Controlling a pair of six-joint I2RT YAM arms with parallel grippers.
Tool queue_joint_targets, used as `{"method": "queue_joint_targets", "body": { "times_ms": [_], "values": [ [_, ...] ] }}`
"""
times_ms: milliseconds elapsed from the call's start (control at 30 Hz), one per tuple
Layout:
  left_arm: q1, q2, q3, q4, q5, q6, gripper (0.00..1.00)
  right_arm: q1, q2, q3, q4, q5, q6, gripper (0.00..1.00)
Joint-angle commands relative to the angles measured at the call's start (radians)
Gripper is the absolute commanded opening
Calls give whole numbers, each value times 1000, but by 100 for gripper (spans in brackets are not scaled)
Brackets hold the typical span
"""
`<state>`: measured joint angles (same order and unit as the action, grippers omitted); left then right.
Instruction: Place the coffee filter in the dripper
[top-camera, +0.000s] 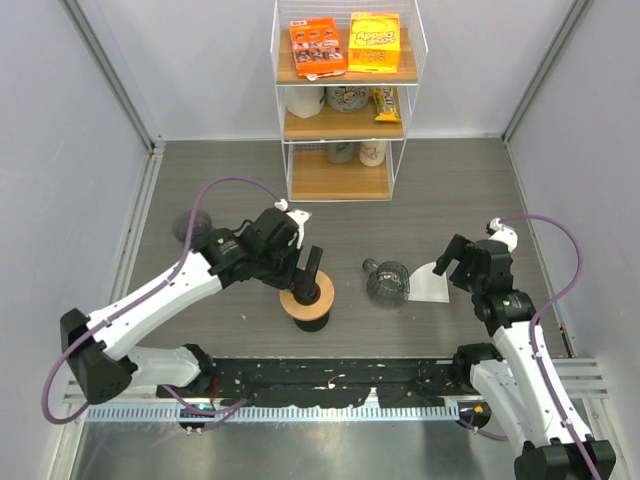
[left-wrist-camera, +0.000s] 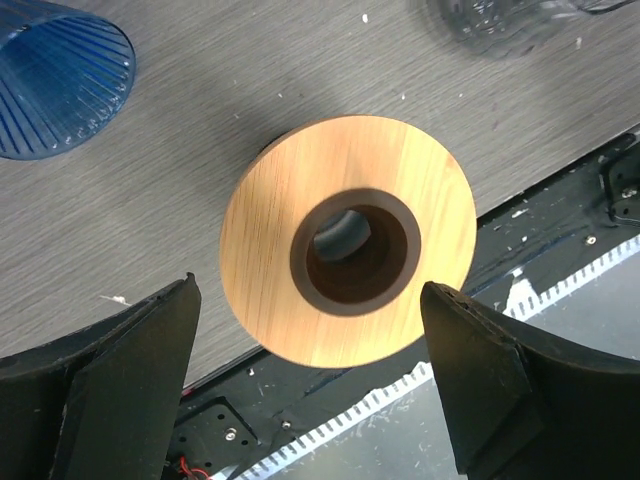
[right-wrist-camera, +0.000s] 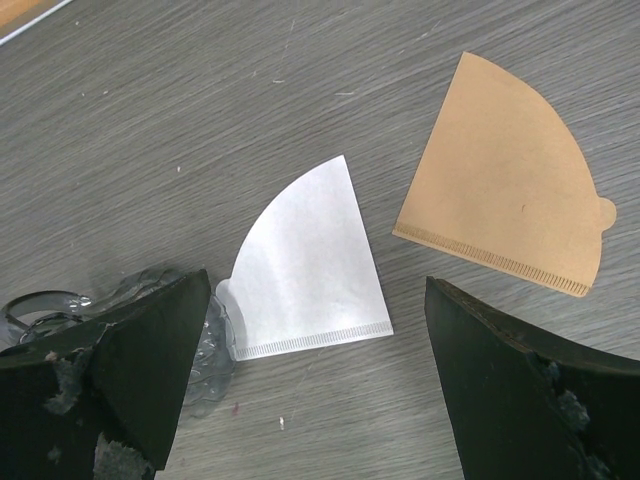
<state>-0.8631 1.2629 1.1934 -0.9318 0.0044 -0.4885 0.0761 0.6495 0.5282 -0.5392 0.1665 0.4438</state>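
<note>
A white coffee filter (right-wrist-camera: 305, 265) lies flat on the grey table, its corner touching the clear glass dripper (right-wrist-camera: 205, 345). A brown filter (right-wrist-camera: 510, 190) lies flat just beyond the white one. My right gripper (right-wrist-camera: 315, 290) hovers open above the white filter, holding nothing. In the top view the dripper (top-camera: 387, 282) sits mid-table with the white filter (top-camera: 432, 285) to its right, under the right gripper (top-camera: 452, 262). My left gripper (left-wrist-camera: 310, 300) is open, hovering above a round wooden stand (left-wrist-camera: 345, 190) with a dark centre hole, not gripping it. The stand (top-camera: 307, 297) is left of the dripper.
A blue ribbed glass (left-wrist-camera: 55, 85) stands behind and to the left of the stand. A wire shelf (top-camera: 345, 100) with snack boxes and cups stands at the back. A black rail (top-camera: 330, 375) runs along the table's near edge.
</note>
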Motion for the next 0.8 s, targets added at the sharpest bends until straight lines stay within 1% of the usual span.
{"method": "queue_joint_targets", "body": {
  "times_ms": [0, 100, 167, 233, 367, 400, 500, 633, 767],
  "values": [
    [-4, -117, -6, 60, -41, 16, 100, -1, -34, 0, 36, 33, 3, 95],
    [-2, -192, -11, 80, -96, 24, 100, -2, -48, -4, 36, 44, 7, 95],
    [-2, -258, -38, 100, -203, -17, 100, 1, -48, -4, 36, 45, 7, 95],
    [22, -302, -77, 128, -305, -57, 100, -1, -48, -4, 41, 44, 6, 95],
    [123, -358, -138, 172, -327, -58, 100, 1, -42, -10, 45, 41, 3, 95],
    [159, -364, -158, 182, -323, -61, 100, -1, -40, -8, 47, 39, 4, 95],
    [277, -355, -195, 214, -252, -44, 100, -1, -40, -10, 47, 39, 1, 95],
    [340, -294, -262, 322, -206, 49, 100, -1, -40, -11, 51, 36, 1, 95],
    [417, -195, -316, 413, -58, 79, 100, -1, -40, -13, 53, 27, -1, 95]
  ]
}}
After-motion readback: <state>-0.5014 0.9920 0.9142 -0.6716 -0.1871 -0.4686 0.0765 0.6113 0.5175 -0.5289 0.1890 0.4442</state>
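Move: The blue dripper lies on its side on the table, about 13 cm ahead of the open left hand, 6 cm to its left and 12 cm below. The wooden ring, just released on its dark stand, is about 3 cm to the hand's right, level fore and aft and 5 cm below; the glass carafe is some 21 cm right and 6 cm ahead, 11 cm down. From the right hand the dripper is about 42 cm left, 6 cm ahead and 6 cm below. The blue dripper is what the left hand heads towards, leaving the wooden ring: it climbs about 6 cm clear, arcs left and forward, then comes back down to its starting height, some 11 cm farther left and 8 cm farther out. The wrist turns counter-clockwise nearly 30 degrees and tips the fingers more forward; they stay wide open, touching nothing. ##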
